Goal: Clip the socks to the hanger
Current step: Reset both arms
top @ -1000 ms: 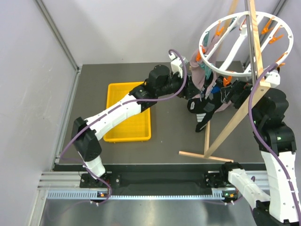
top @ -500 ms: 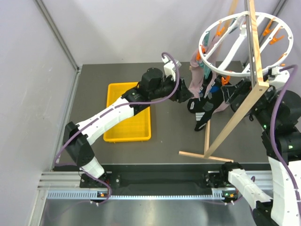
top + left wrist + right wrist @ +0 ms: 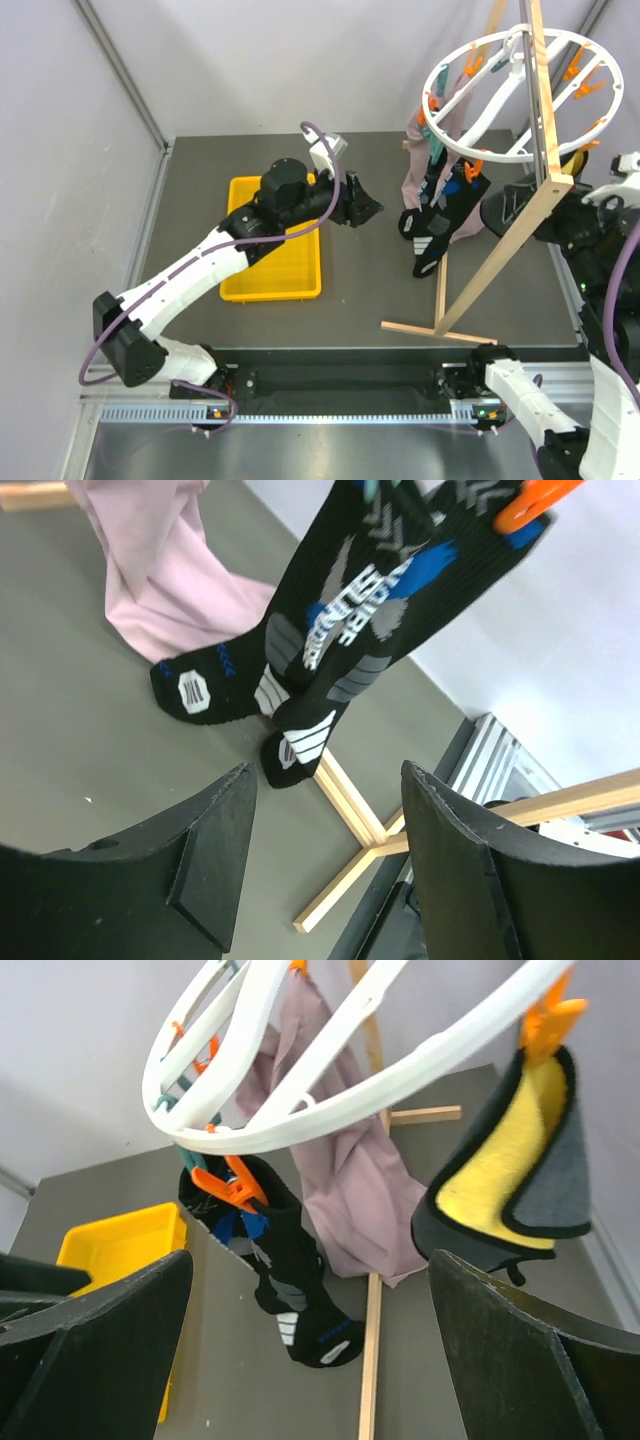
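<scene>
The black socks with grey, white and blue marks hang side by side from the hanger's white ring, toes hanging above the table. An orange clip pinches the top of one sock, and a teal clip sits at the other's top. My left gripper is open and empty, left of the socks and apart from them; in its wrist view the socks hang beyond the left gripper. My right gripper is open wide and empty, right of the socks, under the ring.
A pink-mauve cloth hangs beside the socks. A black and yellow bag hangs from an orange clip at the ring's right. The wooden frame's foot lies on the table. A yellow tray sits left, under my left arm.
My left gripper has drawn back to the left, away from the socks. My right gripper has pulled back to the right. The socks stay hanging from the clips.
</scene>
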Controlling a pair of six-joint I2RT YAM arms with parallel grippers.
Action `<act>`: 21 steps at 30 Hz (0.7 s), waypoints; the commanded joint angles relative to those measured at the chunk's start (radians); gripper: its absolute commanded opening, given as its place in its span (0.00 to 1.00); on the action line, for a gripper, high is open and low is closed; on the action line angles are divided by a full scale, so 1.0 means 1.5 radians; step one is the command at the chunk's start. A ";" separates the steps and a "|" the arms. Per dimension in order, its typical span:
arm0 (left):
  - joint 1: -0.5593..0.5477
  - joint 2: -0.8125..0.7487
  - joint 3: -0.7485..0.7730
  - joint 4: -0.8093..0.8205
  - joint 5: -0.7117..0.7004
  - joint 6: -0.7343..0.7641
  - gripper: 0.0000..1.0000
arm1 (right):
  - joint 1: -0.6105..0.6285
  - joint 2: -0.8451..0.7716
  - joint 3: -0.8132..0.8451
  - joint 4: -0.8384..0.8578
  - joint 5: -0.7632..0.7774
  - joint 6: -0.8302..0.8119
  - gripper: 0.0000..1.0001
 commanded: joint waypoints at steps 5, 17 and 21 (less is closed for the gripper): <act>0.003 -0.074 -0.043 0.032 -0.015 -0.011 0.64 | 0.001 -0.032 0.026 -0.084 0.118 -0.016 1.00; 0.003 -0.272 -0.252 0.050 -0.097 -0.088 0.64 | 0.003 -0.198 -0.186 -0.142 0.090 0.080 1.00; 0.004 -0.396 -0.386 0.062 -0.140 -0.132 0.64 | 0.002 -0.313 -0.393 -0.057 0.070 0.142 1.00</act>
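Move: The black socks, already clipped to the hanger, hang some 9 cm ahead of the open right hand, about 8 cm to its left and 13 cm lower. The ring's centre is about 24 cm ahead of this hand, 3 cm right and 4 cm above; the yellow-grey mitt hangs some 12 cm ahead, 8 cm right and 8 cm lower. From the left hand the socks lie about 16 cm right, 3 cm ahead and 3 cm lower. The empty right hand backs out from under the hanger, first drifting back and right with a clockwise turn of some 10 degrees, then sinking faster and faster, about 14 cm down and 6 cm back in all, its fingers tipping down a little and staying wide open. The left hand, also empty and half open, rises a touch and then swings away from the socks, about 9 cm left and 6 cm back while sinking some 4 cm and turning slightly counter-clockwise, drawing nearer the empty yellow bin. ##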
